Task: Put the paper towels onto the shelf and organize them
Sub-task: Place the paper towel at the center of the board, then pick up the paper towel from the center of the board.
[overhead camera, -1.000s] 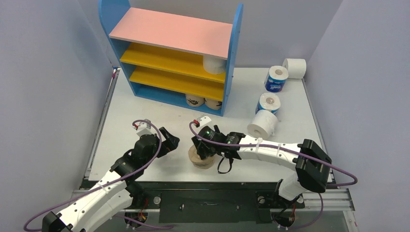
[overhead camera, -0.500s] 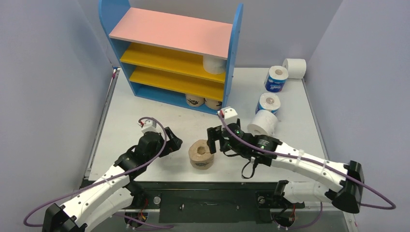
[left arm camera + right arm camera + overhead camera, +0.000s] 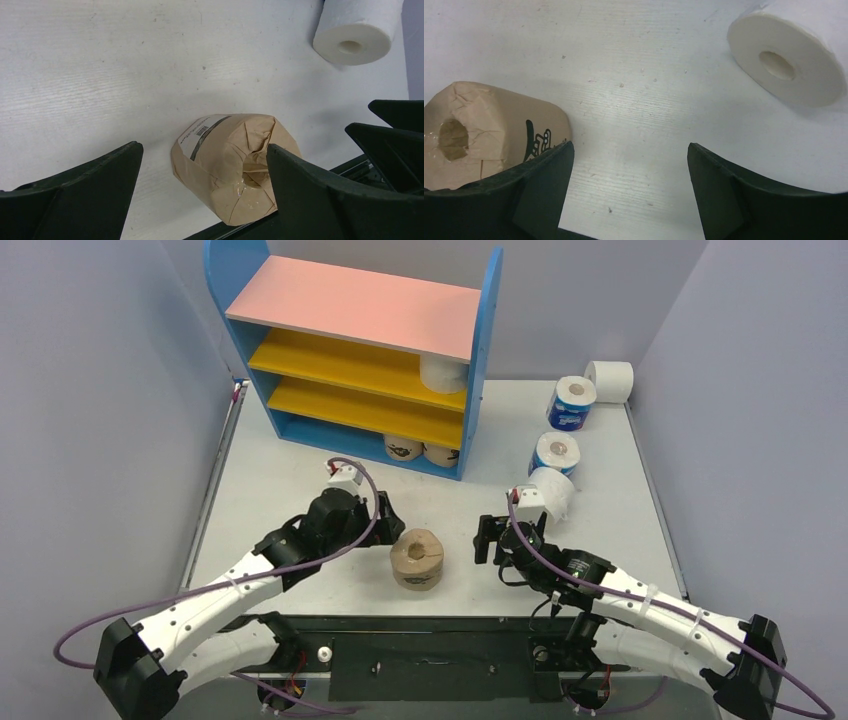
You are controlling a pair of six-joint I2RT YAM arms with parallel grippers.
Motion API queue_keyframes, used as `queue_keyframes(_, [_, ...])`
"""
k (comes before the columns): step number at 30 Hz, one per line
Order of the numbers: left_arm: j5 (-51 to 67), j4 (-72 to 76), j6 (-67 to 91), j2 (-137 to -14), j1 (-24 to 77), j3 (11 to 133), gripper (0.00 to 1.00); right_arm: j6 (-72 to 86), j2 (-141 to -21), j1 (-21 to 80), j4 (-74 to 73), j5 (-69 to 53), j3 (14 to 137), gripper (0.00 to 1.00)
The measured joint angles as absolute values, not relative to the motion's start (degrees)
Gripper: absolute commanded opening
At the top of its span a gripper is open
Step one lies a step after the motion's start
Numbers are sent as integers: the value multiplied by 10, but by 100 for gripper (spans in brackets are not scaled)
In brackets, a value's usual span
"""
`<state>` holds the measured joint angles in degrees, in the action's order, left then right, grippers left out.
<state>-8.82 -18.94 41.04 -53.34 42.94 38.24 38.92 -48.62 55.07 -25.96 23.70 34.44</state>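
Note:
A tan paper towel roll point(image 3: 417, 558) with a black print stands on end near the table's front edge. My left gripper point(image 3: 388, 521) is open just left of it. In the left wrist view the roll point(image 3: 235, 165) lies between the spread fingers point(image 3: 202, 157), close to the right one, and nothing grips it. My right gripper point(image 3: 494, 538) is open to the roll's right, with bare table between its fingers point(image 3: 630, 155). The shelf point(image 3: 352, 302) holds a white roll point(image 3: 443, 372) on its upper yellow board and two tan rolls point(image 3: 403, 448) at the bottom.
A white roll point(image 3: 548, 495) lies just behind my right gripper, also seen from the right wrist point(image 3: 789, 60). Two blue-wrapped rolls point(image 3: 556, 452) point(image 3: 572, 403) and another white roll point(image 3: 610, 380) stand at the back right. The table's front rail runs close in front of the tan roll.
My right gripper opened off the tan roll and drew back to the right. The left arm swung right, bringing its open fingers up to the roll.

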Motion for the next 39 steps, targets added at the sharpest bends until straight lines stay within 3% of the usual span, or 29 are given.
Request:
queue_keyframes(5, [-81,-195,380,-589,453,408,86,403,-487,544,-247,245,328,78])
queue_keyframes(11, [-70,-208,357,-637,473,412,85,407,-488,543,-231,247,328,78])
queue_keyframes(19, [-67,-213,342,-658,489,427,82,408,-496,539,-228,247,327,77])
queue_keyframes(30, [-65,-212,336,-690,503,430,70,409,-497,537,-227,247,317,77])
queue_keyframes(39, [-64,-208,336,-706,509,432,65,409,-497,536,-226,247,315,77])
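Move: The brown paper towel stands about 5 cm back from the left hand and 5 cm to its right, its middle some 10 cm below. Beyond it, the two shelved rolls sit some 20 cm ahead of the left hand, about 3 and 11 cm to its right. The white roll lies about 10 cm ahead and 33 cm right. From the right hand the brown paper towel is about 14 cm left, 4 cm back and 8 cm below. Left hand sinks about 6 cm, rightward and back, turning clockwise, fingers narrowing, one entering the brown paper towel's core. ##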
